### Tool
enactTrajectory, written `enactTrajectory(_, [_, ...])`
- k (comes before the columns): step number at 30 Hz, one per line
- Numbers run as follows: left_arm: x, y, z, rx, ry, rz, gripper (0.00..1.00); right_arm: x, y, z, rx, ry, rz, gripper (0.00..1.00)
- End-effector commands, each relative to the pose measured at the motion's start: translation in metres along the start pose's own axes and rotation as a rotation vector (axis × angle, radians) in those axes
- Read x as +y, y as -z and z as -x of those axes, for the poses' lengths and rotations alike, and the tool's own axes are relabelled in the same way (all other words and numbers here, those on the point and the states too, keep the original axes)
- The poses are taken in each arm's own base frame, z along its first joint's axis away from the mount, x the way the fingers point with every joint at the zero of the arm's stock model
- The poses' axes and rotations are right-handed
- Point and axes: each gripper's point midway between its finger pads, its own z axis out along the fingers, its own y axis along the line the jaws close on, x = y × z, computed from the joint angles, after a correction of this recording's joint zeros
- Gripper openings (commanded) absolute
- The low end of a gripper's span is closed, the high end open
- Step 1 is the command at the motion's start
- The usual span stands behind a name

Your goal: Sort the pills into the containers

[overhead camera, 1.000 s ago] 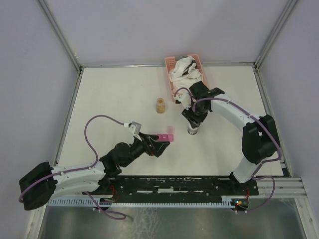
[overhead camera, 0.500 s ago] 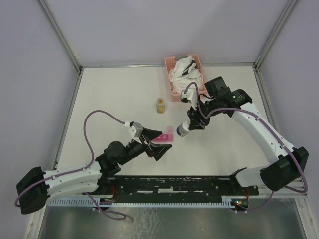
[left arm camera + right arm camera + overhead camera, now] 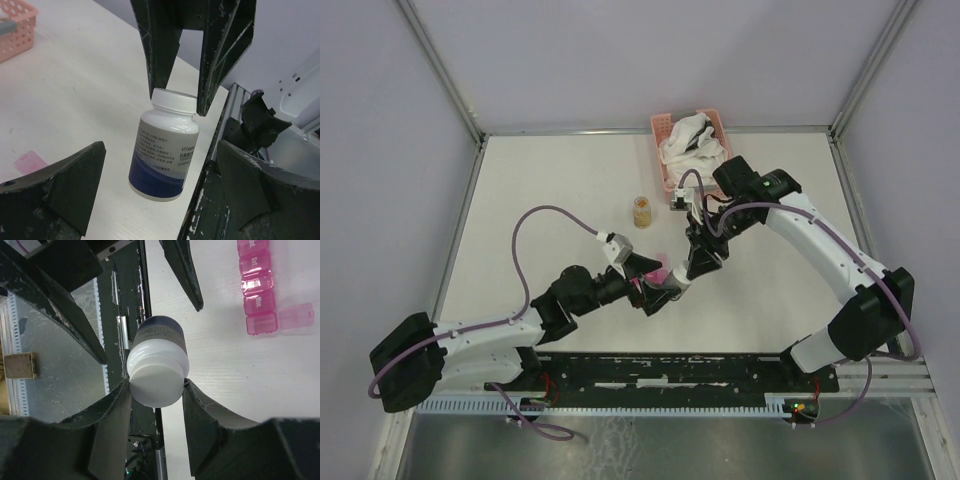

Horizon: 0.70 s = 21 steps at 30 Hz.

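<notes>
A white pill bottle [image 3: 165, 145] with a blue label hangs tilted above the table, and my right gripper [image 3: 156, 384] is shut on its white cap [image 3: 155, 377]. My left gripper [image 3: 161, 147] stands open, one finger on either side of the bottle's lower body, touching nothing. The pink containers strip [image 3: 257, 290] lies on the table just beyond, with one end lid [image 3: 296, 317] flipped open. In the top view the bottle [image 3: 674, 287] sits between both grippers and the strip [image 3: 660, 266] is partly hidden. No loose pills show.
A small amber jar [image 3: 642, 211] stands upright behind the strip. A pink lattice basket [image 3: 665, 175] with white cloths sits at the back right. The black base rail [image 3: 680, 370] runs along the near edge, close under the bottle.
My right gripper has lifted the bottle off the table and carried it left, tilting it. My left arm has swung right, so its open jaws now flank the bottle.
</notes>
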Motion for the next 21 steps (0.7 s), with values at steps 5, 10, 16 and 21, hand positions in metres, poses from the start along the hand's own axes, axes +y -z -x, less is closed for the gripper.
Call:
enactTrajectory(5, [-0.023, -0.023, -0.010, 0.074, 0.073, -0.125, 0.96, 0.018, -0.001, 0.016, -0.040, -0.004, 0.074, 0.01])
enactTrajectory(10, [-0.014, -0.031, -0.018, 0.094, 0.094, -0.082, 0.81, 0.019, -0.003, 0.015, -0.036, -0.002, 0.082, 0.01])
enactTrajectory(16, [-0.023, -0.037, -0.018, 0.102, 0.110, -0.139, 0.53, 0.017, -0.007, 0.013, -0.023, -0.005, 0.087, 0.01])
enactTrajectory(21, [-0.029, -0.035, -0.022, 0.118, 0.092, -0.183, 0.04, 0.023, -0.006, 0.010, -0.022, 0.055, 0.118, 0.03])
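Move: The vitamin bottle hangs by its cap in the right fingers, its middle about 5 cm right of the open left hand, 4 cm lower and 1 cm back. The pink pill organizer lies some 10 cm ahead, 3 cm left and 20 cm down from the left hand; the amber jar stands about 23 cm ahead and 4 cm left, 18 cm down. From the right hand the bottle's middle is some 4 cm left, 3 cm down, 1 cm back. Left hand slides about 4 cm right and 4 cm down, closing around the bottle while the right keeps its cap. ##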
